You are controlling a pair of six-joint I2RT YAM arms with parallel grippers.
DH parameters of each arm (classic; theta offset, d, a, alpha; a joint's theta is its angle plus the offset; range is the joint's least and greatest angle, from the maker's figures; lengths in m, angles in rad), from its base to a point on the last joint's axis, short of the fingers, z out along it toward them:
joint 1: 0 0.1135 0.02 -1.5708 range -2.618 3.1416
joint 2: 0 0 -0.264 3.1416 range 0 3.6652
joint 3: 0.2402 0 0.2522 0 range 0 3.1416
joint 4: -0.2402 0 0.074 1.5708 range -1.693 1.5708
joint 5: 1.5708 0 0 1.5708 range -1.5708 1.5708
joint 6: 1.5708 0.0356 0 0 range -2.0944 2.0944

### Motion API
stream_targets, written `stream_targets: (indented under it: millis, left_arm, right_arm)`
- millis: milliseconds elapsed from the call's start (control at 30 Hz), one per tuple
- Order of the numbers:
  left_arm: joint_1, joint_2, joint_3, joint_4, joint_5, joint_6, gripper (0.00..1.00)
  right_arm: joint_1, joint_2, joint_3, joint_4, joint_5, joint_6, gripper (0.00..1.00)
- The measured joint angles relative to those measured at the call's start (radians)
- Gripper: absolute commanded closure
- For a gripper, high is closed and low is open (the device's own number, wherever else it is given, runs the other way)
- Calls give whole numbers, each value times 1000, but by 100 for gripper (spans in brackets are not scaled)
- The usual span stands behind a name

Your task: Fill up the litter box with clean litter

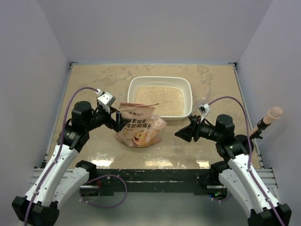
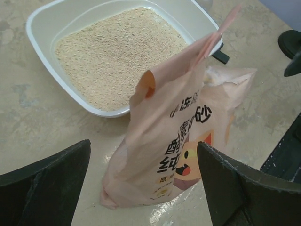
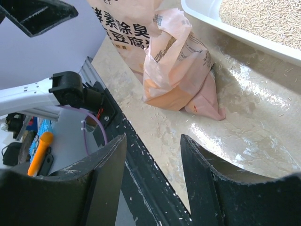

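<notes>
The white litter box sits at the back middle of the table, its floor covered by pale clean litter. In front of it stands the orange-pink printed bag, top open and slumped. My left gripper is at the bag's left side, jaws wide open. In the left wrist view the bag shows between the fingers of that gripper, ungripped, with the litter box and clean litter behind. My right gripper hangs open and empty to the right of the bag. Its jaws point left toward the bag.
Stray granules dot the tabletop and the black front rail. A beige-tipped stick stands at the right wall. Walls enclose the table on three sides. Purple cables loop from both arms.
</notes>
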Motion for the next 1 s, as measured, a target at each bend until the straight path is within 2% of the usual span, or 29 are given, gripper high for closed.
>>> stream_targets:
  millis: [167,267,300,367,400,467,500,567,1000]
  left_arm:
    - [2,15,-63,42,116,-7,3]
    - [6,47,-85,64,167,-6,16]
    - [7,55,-90,71,177,-7,33]
    - [10,74,-94,82,199,-4,54]
    - [13,85,-94,90,208,-2,70]
    - [19,102,-95,106,222,4,85]
    - [19,107,-97,113,227,6,96]
    - [20,109,-103,123,233,13,100]
    - [20,92,-121,137,230,19,100]
  right_arm:
    - [0,3,0,0,-1,1,46]
    - [0,10,0,6,-2,2,45]
    - [0,15,0,9,-3,2,45]
    - [0,28,0,24,-5,10,45]
    - [0,37,0,34,-6,14,45]
    - [0,56,-1,57,-8,25,45]
    - [0,65,-1,70,-9,31,45]
    - [0,84,-3,101,-16,40,46]
    - [35,310,-13,315,-56,45,48]
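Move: The litter bag's middle lies about 10 cm to the left hand's right, 4 cm ahead and 12 cm below, its upright left edge only a few centimetres off. The litter box is beyond the bag, some 25 cm ahead of the left hand, 22 cm right and 20 cm below. From the right hand the bag is roughly 22 cm left, 10 cm ahead and 9 cm below; the box is 32 cm ahead, 11 cm left and 17 cm below. Left hand sinks about 4 cm, also rightward, and pinches the bag's left edge; right hand eases forward-left towards it. ##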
